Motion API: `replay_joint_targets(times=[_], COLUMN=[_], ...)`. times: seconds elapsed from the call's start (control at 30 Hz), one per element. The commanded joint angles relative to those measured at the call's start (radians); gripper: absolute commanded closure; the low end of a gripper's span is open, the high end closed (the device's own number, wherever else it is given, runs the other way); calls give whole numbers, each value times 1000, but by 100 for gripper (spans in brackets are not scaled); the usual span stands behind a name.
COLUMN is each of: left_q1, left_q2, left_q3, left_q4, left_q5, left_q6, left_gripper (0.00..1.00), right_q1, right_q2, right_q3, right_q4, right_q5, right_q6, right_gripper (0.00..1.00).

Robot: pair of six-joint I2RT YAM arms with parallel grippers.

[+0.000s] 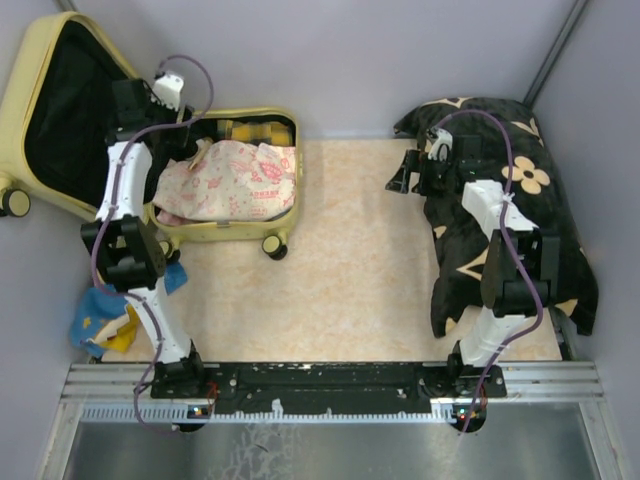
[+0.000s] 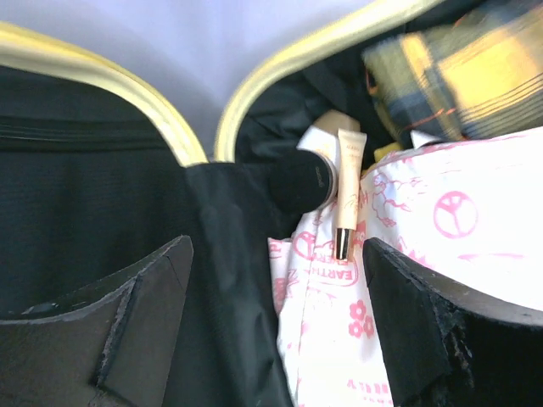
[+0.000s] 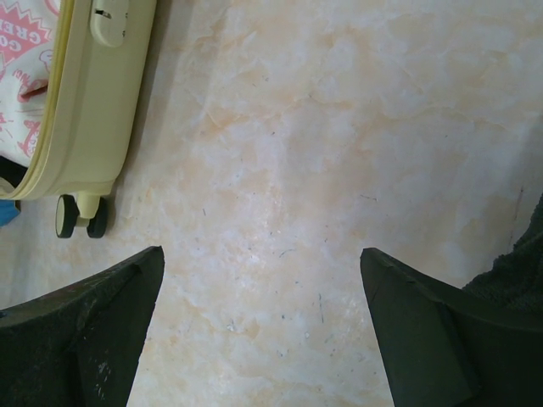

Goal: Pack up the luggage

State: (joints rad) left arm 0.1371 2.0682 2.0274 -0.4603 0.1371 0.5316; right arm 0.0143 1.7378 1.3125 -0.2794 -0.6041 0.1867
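The luggage [image 1: 235, 228], a pale yellow hard-shell suitcase, lies open at the back left, its black-lined lid [image 1: 60, 110] leaning outward. Inside lie a white cloth with pink print [image 1: 235, 175] and a yellow plaid item [image 1: 250, 130]. My left gripper [image 1: 180, 140] hangs over the hinge side of the case. In the left wrist view it [image 2: 276, 297] is open above the black lining and the printed cloth [image 2: 441, 212], holding nothing. A cream tube with a gold cap [image 2: 346, 191] rests just beyond it. My right gripper [image 3: 263, 314] is open over bare marble tabletop.
A big black cloth with beige flower motifs [image 1: 530, 170] lies under the right arm at the right side. A blue and yellow bundle [image 1: 100, 315] sits by the left arm. One suitcase wheel [image 3: 81, 216] faces the table's middle. Walls close in behind and at both sides.
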Motion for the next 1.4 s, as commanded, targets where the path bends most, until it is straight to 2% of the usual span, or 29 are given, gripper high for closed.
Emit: replay_joint_targets(times=[0.0, 0.2, 0.4, 0.57, 0.7, 0.93, 1.2, 1.37], left_q1=[-3, -2, -2, 3, 60, 177, 193, 189], left_q2=[-214, -352, -447, -536, -577, -612, -598, -561], left_q3=[-47, 0, 16, -98, -157, -199, -243, -185], left_q4=[51, 84, 163, 265, 288, 243, 213, 169], left_q5=[42, -22, -232, -381, -428, -385, -337, -295], left_q6=[7, 64, 258, 471, 521, 494, 475, 444], left_gripper=[13, 12, 12, 13, 15, 28, 42, 66], right_q1=[-7, -7, -7, -7, -7, -6, -3, -4], right_q2=[8, 36, 46, 56, 72, 114, 159, 166], right_q3=[45, 77, 87, 104, 105, 141, 189, 198], right_q4=[43, 42, 41, 15, 20, 20, 16, 12], right_q5=[-52, -101, -155, -162, -183, -202, -215, -211], right_q6=[27, 53, 49, 30, 33, 53, 72, 75], right_gripper=[1, 1, 1, 1, 1, 1, 1, 1])
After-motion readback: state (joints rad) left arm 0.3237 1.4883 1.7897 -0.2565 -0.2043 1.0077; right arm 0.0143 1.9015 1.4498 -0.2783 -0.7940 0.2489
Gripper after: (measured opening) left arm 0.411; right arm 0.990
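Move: Next I go for the rim of the raised luggage lid. The stretch I want lies about 18 cm back, 13 cm left and some 25 cm above my left hand. Below that hand lie a beige tube, about 4 cm ahead and 4 cm right, a black jar just left of the tube, and the patterned cloth, centred some 10 cm right and 1 cm back. From my right hand the rim is roughly 60 cm left, 5 cm back and well above. I pull my empty left hand up out of the luggage and back, climbing almost 30 cm, then swing left to the lid, tilting the fingers up and rolling the hand's left side upward. At the top I sink about 4 cm to bring the rim between the fingertips and start closing on it, to about half the earlier gap. My open right hand drifts 3 cm left, slightly forward, and rolls about 10 degrees. ##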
